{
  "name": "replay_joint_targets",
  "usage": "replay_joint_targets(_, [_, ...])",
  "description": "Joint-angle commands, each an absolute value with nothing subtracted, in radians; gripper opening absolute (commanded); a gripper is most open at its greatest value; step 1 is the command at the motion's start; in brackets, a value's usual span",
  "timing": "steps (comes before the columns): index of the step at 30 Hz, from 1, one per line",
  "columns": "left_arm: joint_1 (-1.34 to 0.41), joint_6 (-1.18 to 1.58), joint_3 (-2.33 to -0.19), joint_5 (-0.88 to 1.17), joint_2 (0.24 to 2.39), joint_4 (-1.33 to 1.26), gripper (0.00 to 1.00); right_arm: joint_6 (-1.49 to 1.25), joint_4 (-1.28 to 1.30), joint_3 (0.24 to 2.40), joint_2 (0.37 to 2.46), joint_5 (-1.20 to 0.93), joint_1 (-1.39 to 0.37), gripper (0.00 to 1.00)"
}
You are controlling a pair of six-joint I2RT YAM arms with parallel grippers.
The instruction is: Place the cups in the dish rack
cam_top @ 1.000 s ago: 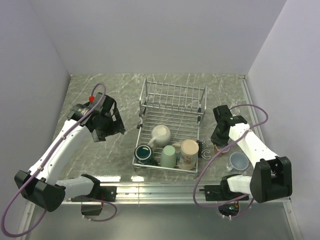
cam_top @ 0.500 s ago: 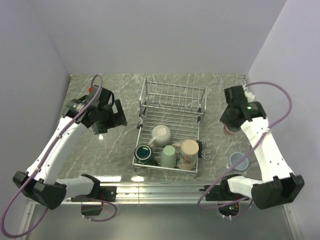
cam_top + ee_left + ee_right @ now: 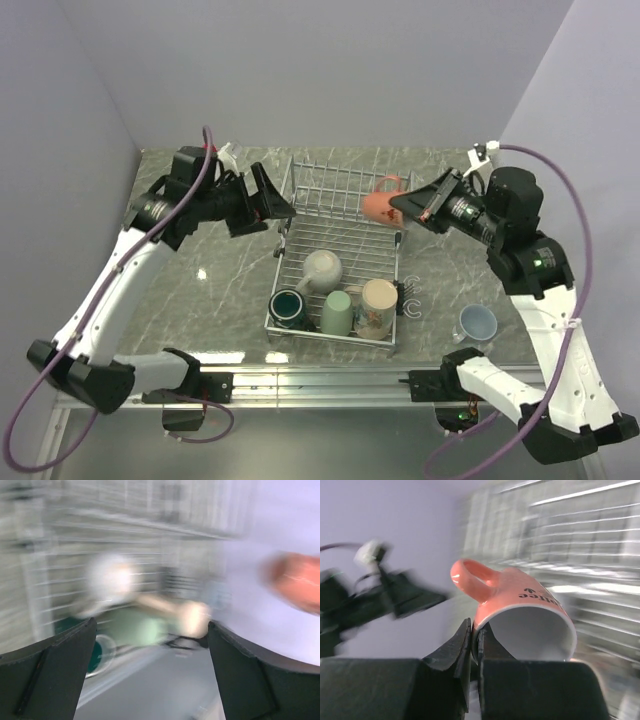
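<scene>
The silver wire dish rack [image 3: 345,215] stands mid-table. In it lie the cream-white mug [image 3: 322,269], dark teal mug [image 3: 289,306], light green mug [image 3: 337,313] and tan mug [image 3: 379,306]. My right gripper [image 3: 405,212] is shut on the rim of the salmon-red mug [image 3: 381,204] and holds it in the air over the rack's back right; the right wrist view shows the mug [image 3: 520,607] pinched at its wall. The pale blue mug [image 3: 478,322] stands on the table right of the rack. My left gripper [image 3: 275,205] is open and empty, raised at the rack's back left.
The marble table [image 3: 230,290] is walled at the back and both sides. The rack's upright slotted section [image 3: 350,188] stands at the back. A small wire clip [image 3: 412,300] lies right of the rack. The left wrist view is motion-blurred.
My right gripper has lifted the salmon-red mug from the table at the right and swung it left over the rack. My left arm has risen and moved right towards the rack.
</scene>
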State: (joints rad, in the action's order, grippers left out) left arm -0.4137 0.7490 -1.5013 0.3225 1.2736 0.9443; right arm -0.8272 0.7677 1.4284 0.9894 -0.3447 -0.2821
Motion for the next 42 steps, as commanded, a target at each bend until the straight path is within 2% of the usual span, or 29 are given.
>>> replay_joint_targets(1, [-0.411, 0.923, -1.393, 0.729, 1.148, 0.481, 0.98, -1.163, 0.225, 1.321, 0.963, -0.684, -0.288, 0.0])
replay_joint_targets(2, [-0.41, 0.969, -1.358, 0.751, 1.132, 0.318, 0.99, -1.219, 0.068, 1.295, 0.963, -0.698, -0.288, 0.0])
replay_joint_targets(4, [-0.41, 1.069, -1.287, 0.772, 1.115, 0.215, 0.99, -1.343, -0.087, 1.255, 0.992, -0.755, -0.29, 0.0])
replay_joint_targets(15, [-0.414, 1.143, -1.207, 0.779, 1.094, 0.008, 0.97, -1.562, -0.219, 1.221, 1.06, -0.836, -0.376, 0.0])
replay_joint_targets(19, [-0.414, 1.154, -1.219, 0.788, 1.094, -0.032, 0.97, -1.615, -0.291, 1.193, 1.075, -0.819, -0.436, 0.0])
replay_joint_targets(24, [-0.416, 1.167, -1.258, 0.81, 1.109, -0.063, 0.97, -1.562, -0.248, 1.221, 1.094, -0.786, -0.48, 0.0])
replay_joint_targets(42, [-0.416, 1.178, -1.281, 0.77, 1.016, -0.006, 0.94, -1.588, -0.37, 1.111, 1.115, -0.689, -0.486, 0.0])
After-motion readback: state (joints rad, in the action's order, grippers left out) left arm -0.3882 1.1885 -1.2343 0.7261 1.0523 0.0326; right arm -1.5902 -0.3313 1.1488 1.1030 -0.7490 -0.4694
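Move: The pink cup, already pinched at its rim by the right gripper, hangs about 20 cm to the left hand's right, some 3 cm ahead and 7 cm above; below that hand, the white cup in the rack is 8 cm right, 2 cm back, 23 cm down, and the green cup 12 cm right, 12 cm back, 23 cm down. From the right hand, the left gripper is level fore and aft, about 24 cm left and 8 cm lower; the held cup sits 3 cm ahead, 4 cm left, level with it. The pink cup is carried left and up over the rack towards the left gripper, the right hand going about 11 cm left, 9 up and a little back, its fingers swinging round to point left while keeping their pinch. The left hand rises some 15 cm, easing right and back, and swings from slanting down to pointing nearly level at the cup's base, fingers staying wide open. ##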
